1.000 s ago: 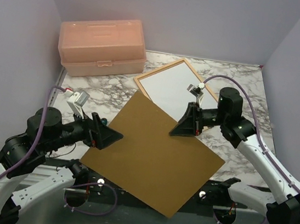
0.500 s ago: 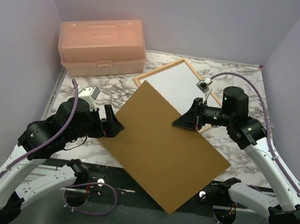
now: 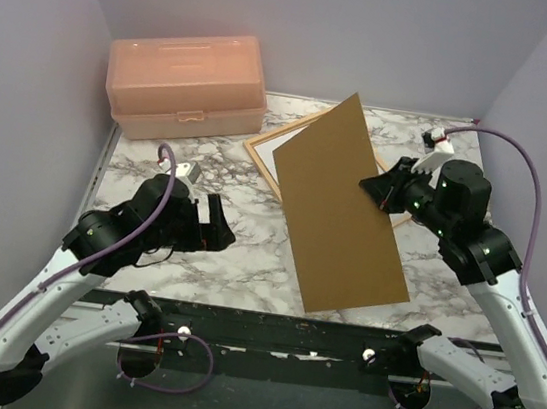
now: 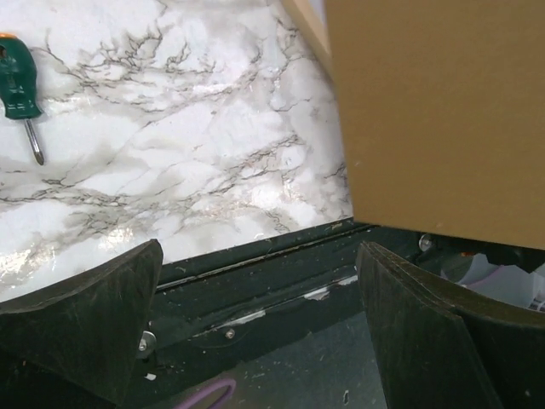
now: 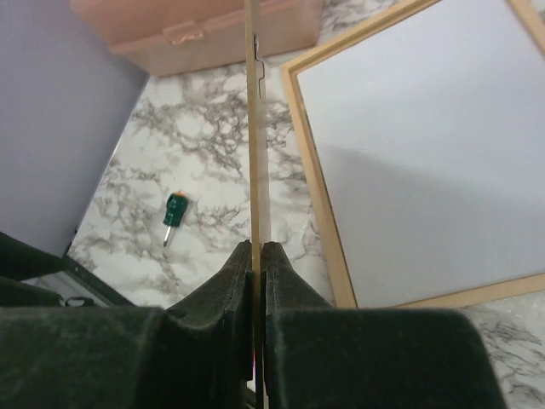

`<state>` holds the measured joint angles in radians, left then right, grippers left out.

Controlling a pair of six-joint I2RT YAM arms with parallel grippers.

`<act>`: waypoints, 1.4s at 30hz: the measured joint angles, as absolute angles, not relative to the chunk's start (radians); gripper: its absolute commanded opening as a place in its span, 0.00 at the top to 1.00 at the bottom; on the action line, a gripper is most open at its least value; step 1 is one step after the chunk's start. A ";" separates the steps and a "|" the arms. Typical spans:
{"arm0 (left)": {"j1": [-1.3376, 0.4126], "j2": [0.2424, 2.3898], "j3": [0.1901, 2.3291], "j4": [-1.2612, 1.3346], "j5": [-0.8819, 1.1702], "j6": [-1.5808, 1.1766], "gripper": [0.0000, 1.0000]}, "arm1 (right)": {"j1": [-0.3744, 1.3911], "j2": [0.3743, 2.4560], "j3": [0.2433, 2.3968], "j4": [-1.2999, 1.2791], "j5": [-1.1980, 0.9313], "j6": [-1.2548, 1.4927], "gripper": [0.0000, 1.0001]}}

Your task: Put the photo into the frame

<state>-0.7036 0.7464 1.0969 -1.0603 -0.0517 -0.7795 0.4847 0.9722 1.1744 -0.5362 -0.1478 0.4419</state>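
Note:
The light-wood frame [image 3: 261,163] lies flat at the back centre of the table. A plain white sheet [image 3: 285,154] fills it, seemingly the photo lying face down; no printed side shows. In the right wrist view the frame [image 5: 311,170] and white sheet [image 5: 426,153] are on the right. My right gripper [image 3: 381,191] is shut on the right edge of the brown backing board [image 3: 343,214] and holds it tilted steeply over the frame. The board shows edge-on [image 5: 254,128] between the shut fingers [image 5: 258,256]. My left gripper [image 3: 218,226] is open and empty, left of the board [image 4: 443,111].
A peach toolbox [image 3: 187,82] stands at the back left. A small green screwdriver [image 4: 19,89] lies on the marble left of the frame, also in the right wrist view [image 5: 173,215]. The table's dark front rail [image 4: 255,256] is under the left gripper [image 4: 255,290].
The left gripper stayed open and moved down. The right gripper swung the board up and to the right, from nearly flat to steeply tilted.

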 measured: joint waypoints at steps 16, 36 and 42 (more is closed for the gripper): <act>-0.703 1.133 0.967 -0.768 0.072 -0.815 0.02 | 0.485 0.791 1.258 -0.533 0.174 0.429 0.99; -0.722 1.814 1.348 -0.585 0.129 -0.908 0.35 | 0.485 0.767 1.341 -0.725 0.511 0.482 0.99; -0.740 1.946 1.493 -0.654 0.075 -0.910 0.36 | 0.485 0.774 1.340 -0.760 0.511 0.494 0.99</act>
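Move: The near end of the frame's left rail lies about 18 cm ahead of my open left hand, 20 cm to its right and 22 cm below. The frame's near corner is 12 cm ahead and 25 cm right of that hand; the screwdriver, 13 cm ahead and 6 cm left. From my right hand, which holds the brown board upright, that rail end is roughly 11 cm ahead, 8 cm left and 30 cm down. I swing the brown board off to the right, still pinched in my right hand, about 14 cm and well up with it, easing down slightly at the end and turning it some 35 degrees clockwise. Meanwhile my left hand reaches right, down and forward, nearly 20 cm sideways, towards the near end of the frame's left rail, tipping further down as its fingers close to about two-thirds open. ##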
